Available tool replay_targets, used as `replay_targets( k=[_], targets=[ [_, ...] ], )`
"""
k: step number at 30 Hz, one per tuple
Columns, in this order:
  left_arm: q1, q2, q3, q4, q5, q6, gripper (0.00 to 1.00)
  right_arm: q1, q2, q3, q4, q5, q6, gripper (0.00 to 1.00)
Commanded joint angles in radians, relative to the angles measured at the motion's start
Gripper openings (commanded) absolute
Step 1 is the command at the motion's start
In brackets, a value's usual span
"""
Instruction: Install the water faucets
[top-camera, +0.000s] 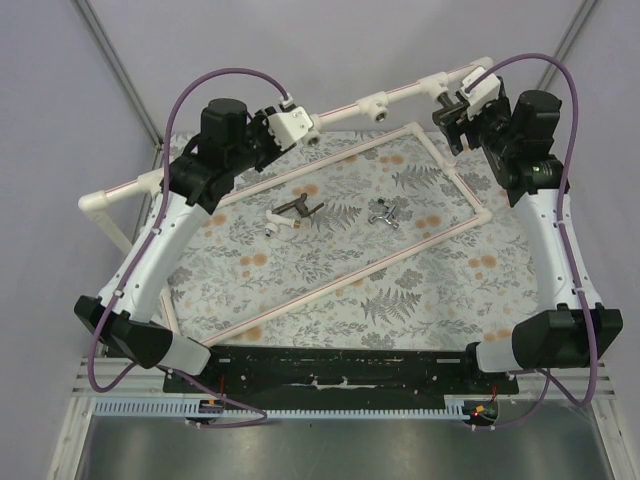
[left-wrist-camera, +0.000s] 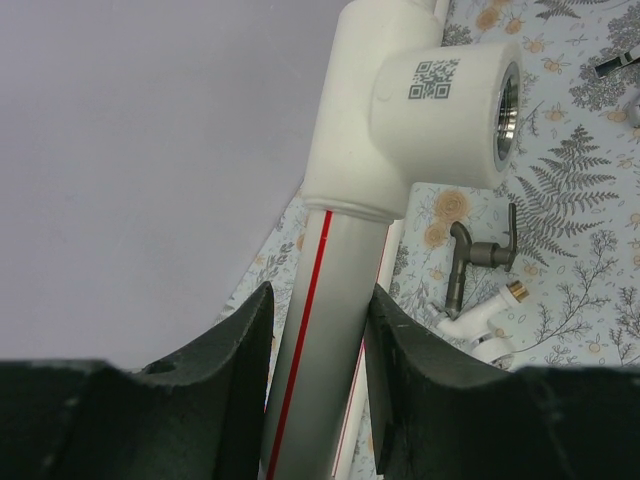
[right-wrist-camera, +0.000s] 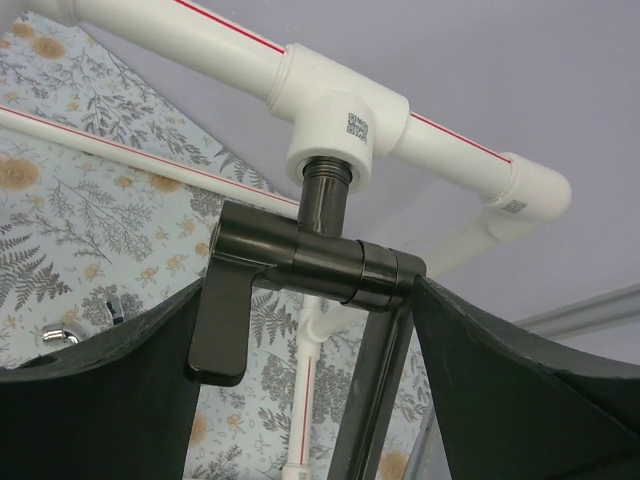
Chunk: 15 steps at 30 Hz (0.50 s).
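A dark L-shaped faucet (right-wrist-camera: 320, 260) sits with its threaded stem in a tee socket (right-wrist-camera: 345, 130) of the raised white pipe frame (top-camera: 400, 92), its long tube spout pointing down. My right gripper (right-wrist-camera: 308, 292) stands open around its body, one finger beside the lever and the other at the cap end. My left gripper (left-wrist-camera: 320, 340) is shut on the frame's pipe below another tee socket (left-wrist-camera: 440, 100), which is empty. A shorter dark faucet, a white one with a brass end and a silver cross-handled faucet (top-camera: 385, 214) lie on the floral mat.
A rectangle of white pipe (top-camera: 330, 285) lies flat on the floral mat (top-camera: 420, 300) around the three loose faucets. The raised pipe frame runs diagonally from the left edge to the back right. Grey walls stand behind.
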Motion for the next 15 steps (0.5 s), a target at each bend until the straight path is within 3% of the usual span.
replay_targets(
  k=[1, 6, 11, 15],
  targets=[
    [0.003, 0.037, -0.053, -0.118, 0.012, -0.093, 0.06, -0.003, 0.028, -0.057, 0.048, -0.006, -0.063, 0.85],
    [0.003, 0.034, -0.056, -0.118, 0.013, -0.094, 0.06, -0.003, 0.081, -0.017, 0.066, 0.049, 0.075, 0.8],
    [0.003, 0.028, -0.06, -0.118, 0.012, -0.095, 0.06, -0.05, 0.12, -0.011, 0.095, -0.026, 0.362, 0.68],
    [0.003, 0.022, -0.067, -0.118, 0.013, -0.098, 0.06, -0.058, 0.095, -0.097, 0.26, -0.035, 0.655, 0.54]
  ],
)
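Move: The dark faucet's body, already started in the white pipe's right-hand tee, lies about 4 cm ahead of the right hand, 2 cm to its left and 2 cm below. The tee is roughly 7 cm ahead, 3 cm left and 3 cm up; the pipe's end elbow is some 12 cm ahead, 6 cm right. From the left hand, still gripping the pipe, the faucet lies about 29 cm right and 6 cm ahead. The right hand dips and reaches forward about 5 cm around the faucet, then rolls clockwise (seen from behind), fingers partly closing. ##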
